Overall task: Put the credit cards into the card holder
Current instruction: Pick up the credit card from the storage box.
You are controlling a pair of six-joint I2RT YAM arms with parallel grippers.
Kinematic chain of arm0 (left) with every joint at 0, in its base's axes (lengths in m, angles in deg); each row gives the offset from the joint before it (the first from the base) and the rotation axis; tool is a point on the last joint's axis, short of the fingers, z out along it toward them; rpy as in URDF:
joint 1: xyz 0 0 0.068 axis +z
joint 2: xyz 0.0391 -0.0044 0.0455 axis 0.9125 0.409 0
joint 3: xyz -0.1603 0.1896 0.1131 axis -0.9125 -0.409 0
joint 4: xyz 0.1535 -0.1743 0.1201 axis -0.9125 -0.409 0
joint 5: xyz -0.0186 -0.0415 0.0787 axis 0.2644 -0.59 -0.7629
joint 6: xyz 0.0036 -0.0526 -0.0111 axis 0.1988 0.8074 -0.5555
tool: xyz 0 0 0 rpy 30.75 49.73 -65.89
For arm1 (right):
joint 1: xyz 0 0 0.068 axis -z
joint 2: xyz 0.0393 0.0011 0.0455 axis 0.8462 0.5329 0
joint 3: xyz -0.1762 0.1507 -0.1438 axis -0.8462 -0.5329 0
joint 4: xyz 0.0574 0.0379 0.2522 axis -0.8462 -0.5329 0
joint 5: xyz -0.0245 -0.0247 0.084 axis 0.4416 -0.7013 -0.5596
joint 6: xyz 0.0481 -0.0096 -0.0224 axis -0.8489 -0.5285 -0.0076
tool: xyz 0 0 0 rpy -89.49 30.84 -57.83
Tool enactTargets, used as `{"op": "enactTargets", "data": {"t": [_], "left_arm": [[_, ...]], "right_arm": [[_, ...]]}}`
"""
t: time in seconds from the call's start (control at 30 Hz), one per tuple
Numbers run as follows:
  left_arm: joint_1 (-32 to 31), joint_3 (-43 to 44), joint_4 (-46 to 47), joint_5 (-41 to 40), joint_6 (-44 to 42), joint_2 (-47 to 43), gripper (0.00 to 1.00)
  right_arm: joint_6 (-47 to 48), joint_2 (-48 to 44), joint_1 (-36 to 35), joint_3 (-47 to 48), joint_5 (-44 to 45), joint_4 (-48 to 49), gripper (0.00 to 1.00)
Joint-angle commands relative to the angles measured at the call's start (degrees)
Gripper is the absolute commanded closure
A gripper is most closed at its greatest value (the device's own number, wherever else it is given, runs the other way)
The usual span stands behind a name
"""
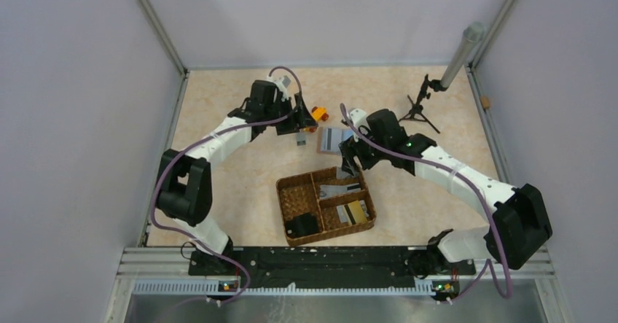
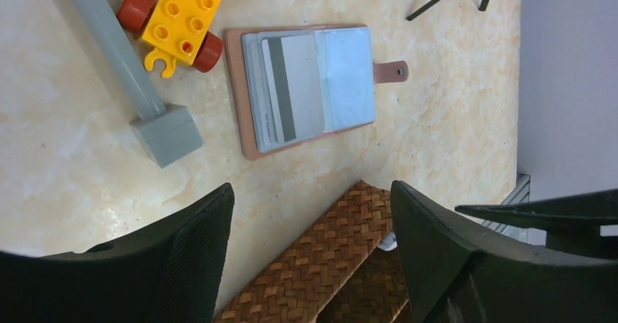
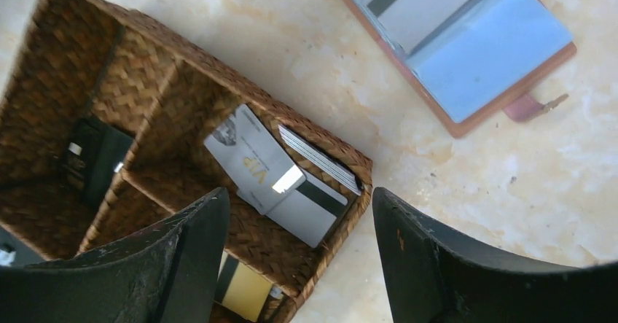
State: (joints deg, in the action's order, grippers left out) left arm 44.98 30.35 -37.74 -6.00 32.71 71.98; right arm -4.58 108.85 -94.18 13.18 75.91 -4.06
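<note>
The card holder (image 2: 350, 75) lies open on the table, blue pockets up, with a grey black-striped card (image 2: 291, 90) lying in its left half. It also shows in the top view (image 1: 331, 139) and in the right wrist view (image 3: 488, 46). More credit cards lie in the woven basket: silver ones (image 3: 255, 162), an edge-up stack (image 3: 321, 159) and a gold one (image 3: 244, 290). My left gripper (image 2: 313, 213) (image 1: 300, 124) hovers open and empty to the left of the holder. My right gripper (image 3: 299, 213) (image 1: 350, 162) is open and empty above the basket's card compartment.
The woven compartment basket (image 1: 291, 184) (image 3: 182, 52) also holds a black blocky object (image 3: 98, 159). A yellow toy car (image 2: 186, 13) and a grey hammer-like tool (image 2: 124, 68) lie left of the holder. A small black tripod (image 1: 419, 108) stands at the back right.
</note>
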Motion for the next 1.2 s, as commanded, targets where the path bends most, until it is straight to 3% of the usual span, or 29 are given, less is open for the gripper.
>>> {"op": "enactTargets", "data": {"t": [0.0, 0.6, 0.8, 1.17], "left_arm": [[0.5, -2.8, 0.0, 1.9, -0.9, -5.2, 0.21], [2.2, -5.0, -0.7, 3.2, -0.6, -8.6, 0.2], [2.8, -5.5, -0.7, 3.5, -0.4, -8.9, 0.2], [3.4, -6.3, 0.5, 5.1, 0.4, -8.4, 0.2]], "right_arm": [[5.9, -1.0, -3.3, -0.1, 6.9, -2.4, 0.29], [12.4, 10.6, -12.3, 1.3, 28.6, 0.6, 0.32], [13.1, 11.8, -13.3, 2.3, 36.8, 2.1, 0.39], [13.4, 7.6, -13.4, 1.8, 36.6, 4.1, 0.58]]}}
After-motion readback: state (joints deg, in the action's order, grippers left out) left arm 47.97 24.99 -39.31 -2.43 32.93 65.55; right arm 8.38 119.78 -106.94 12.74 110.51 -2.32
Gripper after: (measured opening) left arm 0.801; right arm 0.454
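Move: The credit cards standing on edge along the storage box's far wall, in its far right corner, lie about 4 cm ahead of my empty right hand, 3 cm to its left and 9 cm below. The loose cards lying flat in that compartment are some 6 cm nearer me than them and 2 cm farther left; the card holder is about 9 cm beyond them and 2 cm left. From my left hand the standing cards are roughly 8 cm back, 13 cm right, 10 cm down. I sink my right hand about 7 cm towards the standing cards in the box's far right corner while rolling it some 35 degrees, so that its leftward-slanting fingers point more steeply down. Then I ease it slightly forward and right and up again by 2 cm, narrowing the fingers around the cards' right-hand end without shutting them. My left hand, still open, backs off a little, back and left. ##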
